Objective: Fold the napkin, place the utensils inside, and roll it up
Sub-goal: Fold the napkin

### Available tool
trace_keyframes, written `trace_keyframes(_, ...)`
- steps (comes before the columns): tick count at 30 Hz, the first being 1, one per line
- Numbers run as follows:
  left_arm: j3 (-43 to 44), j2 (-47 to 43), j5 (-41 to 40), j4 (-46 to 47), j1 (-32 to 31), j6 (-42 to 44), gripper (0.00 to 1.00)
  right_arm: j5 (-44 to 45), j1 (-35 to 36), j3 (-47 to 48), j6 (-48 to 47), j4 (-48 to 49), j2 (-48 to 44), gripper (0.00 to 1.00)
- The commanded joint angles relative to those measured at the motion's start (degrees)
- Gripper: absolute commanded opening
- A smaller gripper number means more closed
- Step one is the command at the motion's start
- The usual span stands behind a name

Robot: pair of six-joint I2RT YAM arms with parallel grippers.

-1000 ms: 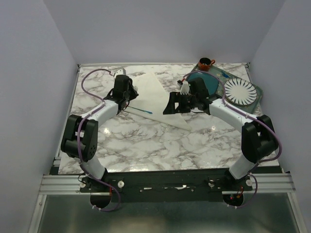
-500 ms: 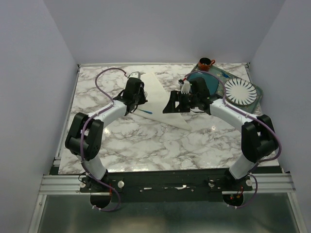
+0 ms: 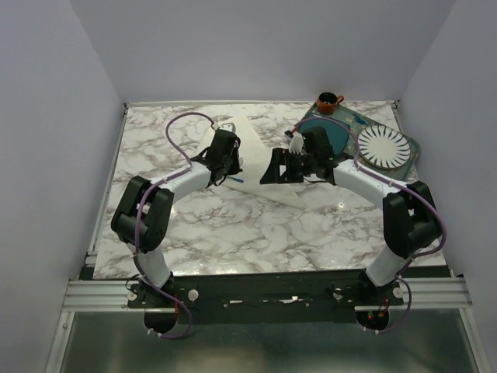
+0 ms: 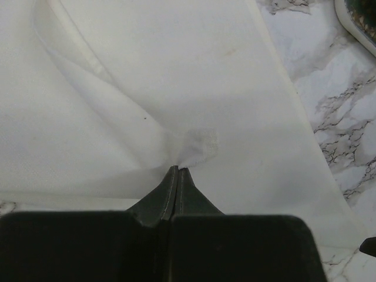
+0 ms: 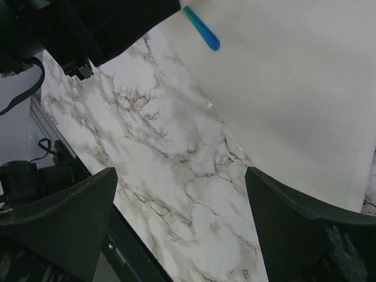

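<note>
The cream napkin (image 3: 253, 141) lies folded into a long triangle on the marble table (image 3: 256, 229). My left gripper (image 3: 226, 155) hovers over its left part, shut on a pinched-up bit of the napkin (image 4: 194, 88), with the jaws pressed together at the left gripper's tips (image 4: 178, 170). Only the teal handle of the spoon (image 3: 236, 179) shows beside the left wrist; its tip (image 5: 203, 30) rests on the cloth (image 5: 294, 76) and its bowl is hidden. Over the napkin's right edge my right gripper (image 3: 275, 167) stands open and empty (image 5: 181, 173).
At the back right a tray (image 3: 412, 158) holds a teal plate (image 3: 335, 130) and a white ribbed plate (image 3: 382, 146). A small brown cup (image 3: 328, 101) stands behind them. The left arm's dark body (image 5: 88, 29) fills the right wrist view's top left.
My left gripper has moved to the right across the napkin, carrying the pinched cloth with it and covering more of the spoon. The right gripper has barely moved.
</note>
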Motion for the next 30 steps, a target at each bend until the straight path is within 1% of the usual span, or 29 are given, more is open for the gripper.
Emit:
trace_keyframes(1,1.1,1.3,-0.9,-1.1,-1.2,0.5,0.02,-1.0,-0.7,-1.2,0.2,1.6,1.0,0.98)
trace_keyframes(17,-4.5,0.1,-1.2,-1.0,-2.4,-1.1,0.02,-1.8,-1.3,-1.4,0.1,2.0,2.4,0.99)
trace_keyframes(23,-4.9,0.5,-1.4,-0.5,-2.4,-1.2,0.04,-2.2,-1.2,-1.4,0.3,2.4,2.9,1.0)
trace_keyframes(30,-4.7,0.0,-2.3,0.0,-2.5,-2.1,0.04,-2.5,-1.3,-1.9,0.4,2.9,3.4,1.0)
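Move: The left hand holds the napkin's folded-over corner. The spoon's blue handle end, which this corner goes to, lies about 7 cm below, 1 cm back and 1 cm to the right. The napkin's near folded edge passes some 4 cm back, level with the hand sideways, and its near right corner lies around 9 cm back and 19 cm to the right. From the open right hand the handle end is roughly 6 cm ahead, 9 cm left and 11 cm below. Still pinching the napkin's corner in shut fingers, the left hand sinks about 4 cm and draws back some 3 cm, bringing the flap down towards the spoon's handle end and the near folded edge. It goes slowly at first and faster past halfway, the fingers tipping about 5 degrees further down, then stops and stays there, low over the cloth, without letting go. ##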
